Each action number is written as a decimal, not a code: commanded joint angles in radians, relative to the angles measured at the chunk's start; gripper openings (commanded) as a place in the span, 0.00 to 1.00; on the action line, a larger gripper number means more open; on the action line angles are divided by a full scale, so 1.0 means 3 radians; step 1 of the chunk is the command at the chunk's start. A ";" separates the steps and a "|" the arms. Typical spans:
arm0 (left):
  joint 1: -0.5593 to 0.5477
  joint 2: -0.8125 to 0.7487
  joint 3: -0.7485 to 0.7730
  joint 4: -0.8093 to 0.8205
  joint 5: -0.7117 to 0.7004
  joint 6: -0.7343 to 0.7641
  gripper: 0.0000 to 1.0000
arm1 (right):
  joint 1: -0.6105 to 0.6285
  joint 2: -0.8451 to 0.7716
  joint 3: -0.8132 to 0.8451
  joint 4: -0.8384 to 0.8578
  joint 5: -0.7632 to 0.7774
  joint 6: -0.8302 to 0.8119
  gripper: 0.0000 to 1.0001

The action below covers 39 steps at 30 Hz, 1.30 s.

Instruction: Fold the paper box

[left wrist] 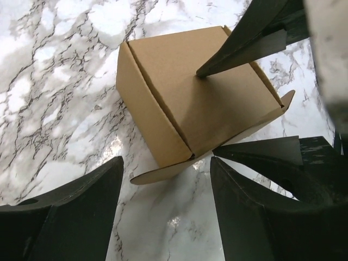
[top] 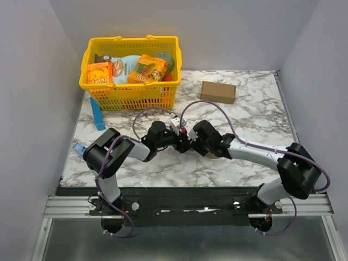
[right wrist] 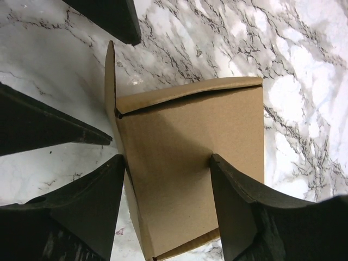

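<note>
The paper box (left wrist: 196,98) is a small squarish brown carton lying on the marble, with one rounded flap (left wrist: 157,174) sticking out at its base and another standing up at its side (right wrist: 110,81). In the top view the two grippers meet over it and hide it. My right gripper (right wrist: 167,159) straddles the box's edge (right wrist: 190,179): one fingertip (right wrist: 217,163) rests on the top face and the other lies along the side wall. My left gripper (left wrist: 167,168) hovers open just off the box's corner, with only the marble and the flap's tip between its fingers.
A yellow basket (top: 130,95) with orange snack packs stands at the back left. A longer brown carton (top: 217,92) lies at the back right. A blue strip (top: 98,114) leans by the basket, and a blue piece (top: 80,148) sits at the table's left edge.
</note>
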 commanded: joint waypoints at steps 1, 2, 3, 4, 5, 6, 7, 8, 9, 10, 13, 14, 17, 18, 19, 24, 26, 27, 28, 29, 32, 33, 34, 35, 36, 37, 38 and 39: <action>-0.0012 0.0139 0.0066 0.0095 0.0352 0.0095 0.64 | -0.0037 -0.0001 -0.0133 -0.0028 -0.0465 0.0075 0.69; -0.0012 0.0155 0.0066 0.0100 0.0398 0.0079 0.61 | -0.0047 -0.0001 -0.0128 -0.0028 -0.0480 0.0080 0.69; -0.0007 0.0155 0.0056 0.0105 0.0424 0.0049 0.58 | -0.0047 -0.0006 -0.0133 -0.0028 -0.0476 0.0085 0.69; -0.0012 0.0155 0.0046 0.0121 0.0459 0.0028 0.52 | -0.0052 -0.0006 -0.0138 -0.0028 -0.0486 0.0085 0.69; -0.0012 0.0155 0.0026 0.0131 0.0495 0.0018 0.50 | -0.0062 -0.0011 -0.0143 -0.0028 -0.0491 0.0080 0.69; -0.0012 0.0145 0.0015 0.0131 0.0516 0.0003 0.48 | -0.0063 -0.0011 -0.0138 -0.0028 -0.0486 0.0090 0.69; -0.0012 0.0139 0.0010 0.0121 0.0526 -0.0003 0.43 | -0.0063 -0.0022 -0.0133 -0.0028 -0.0496 0.0090 0.69; -0.0012 0.0124 0.0000 0.0101 0.0546 -0.0008 0.41 | -0.0063 -0.0027 -0.0138 -0.0028 -0.0506 0.0085 0.69; -0.0012 0.0119 -0.0010 0.0100 0.0567 -0.0013 0.40 | -0.0063 -0.0037 -0.0133 -0.0023 -0.0506 0.0085 0.69; -0.0012 0.0119 -0.0020 0.0100 0.0572 -0.0033 0.39 | -0.0068 -0.0037 -0.0133 -0.0028 -0.0511 0.0090 0.69; -0.0012 0.0088 -0.0071 0.0121 0.0608 -0.0084 0.34 | -0.0073 -0.0088 -0.0133 -0.0028 -0.0521 0.0106 0.69; -0.0017 0.0073 -0.0087 0.0131 0.0613 -0.0095 0.34 | -0.0073 -0.0098 -0.0138 -0.0028 -0.0532 0.0111 0.69; -0.0033 0.0058 -0.0087 0.0111 0.0664 -0.0130 0.28 | -0.0073 -0.0129 -0.0133 -0.0033 -0.0557 0.0121 0.69; -0.0048 0.0058 -0.0087 0.0106 0.0669 -0.0131 0.27 | -0.0068 -0.0134 -0.0123 -0.0033 -0.0557 0.0126 0.69; -0.0063 0.0058 -0.0087 0.0106 0.0684 -0.0141 0.24 | -0.0073 -0.0144 -0.0112 -0.0033 -0.0552 0.0131 0.69; -0.0074 0.0017 -0.0122 0.0197 0.0822 -0.0294 0.06 | -0.0068 -0.0282 -0.0092 -0.0043 -0.0537 0.0213 0.85; -0.0074 -0.0044 -0.0158 0.0279 0.0823 -0.0381 0.03 | -0.0073 -0.0399 -0.0046 -0.0089 -0.0649 0.0208 0.96; -0.0074 -0.0131 -0.0169 0.0279 0.0802 -0.0492 0.00 | -0.0068 -0.0441 -0.0026 -0.0115 -0.0690 0.0208 0.99; -0.0069 -0.0182 -0.0164 0.0269 0.0787 -0.0569 0.00 | -0.0063 -0.0476 0.0005 -0.0145 -0.0705 0.0223 0.99; -0.0068 -0.0233 -0.0159 0.0259 0.0777 -0.0641 0.00 | -0.0068 -0.0532 0.0026 -0.0201 -0.0711 0.0249 1.00; -0.0069 -0.0433 -0.0092 0.0050 0.0685 -0.0938 0.00 | -0.0068 -0.0788 0.0036 -0.0237 -0.0721 0.0264 1.00; -0.0068 -0.0524 -0.0046 -0.0148 0.0649 -0.1004 0.00 | -0.0058 -0.0941 0.0021 -0.0238 -0.0721 0.0269 1.00; -0.0063 -0.0576 -0.0031 -0.0231 0.0563 -0.1126 0.00 | -0.0057 -0.1013 0.0010 -0.0243 -0.0726 0.0264 1.00; -0.0058 -0.0627 -0.0010 -0.0460 0.0526 -0.1193 0.00 | -0.0052 -0.1079 -0.0010 -0.0233 -0.0741 0.0244 1.00; -0.0038 -0.0719 0.0030 -0.0563 0.0501 -0.1250 0.00 | -0.0042 -0.1151 -0.0035 -0.0227 -0.0731 0.0213 1.00; -0.0028 -0.0765 0.0046 -0.0655 0.0470 -0.1316 0.00 | -0.0027 -0.1273 -0.0091 -0.0192 -0.0701 0.0198 1.00; -0.0012 -0.0801 0.0056 -0.0747 0.0480 -0.1479 0.00 | -0.0012 -0.1340 -0.0142 -0.0156 -0.0660 0.0183 1.00; 0.0003 -0.0872 0.0066 -0.0794 0.0490 -0.1541 0.00 | 0.0024 -0.1402 -0.0189 -0.0110 -0.0619 0.0142 1.00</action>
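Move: The paper box's middle lies about 6 cm to the left hand's right, level fore and aft and 1 cm lower; its front flap faces back-left, the near end between the open left fingers. From the right hand, already holding lid against front flap, the box's middle is some 2 cm ahead, 2 cm right and 2 cm down. From the left hand, the spare box stands about 23 cm ahead and 13 cm right, the yellow basket some 26 cm ahead and 22 cm left. The left fingers shut from wide open on the near end of the box's front flap, pinching it at the corner while the hand draws back about 5 cm, then rises some 6 cm, tipping down slightly. The right hand keeps its hold on lid and flap almost unmoving at first, then opens fully, lets go and lifts about 9 cm, easing back and rolling its left side up. ##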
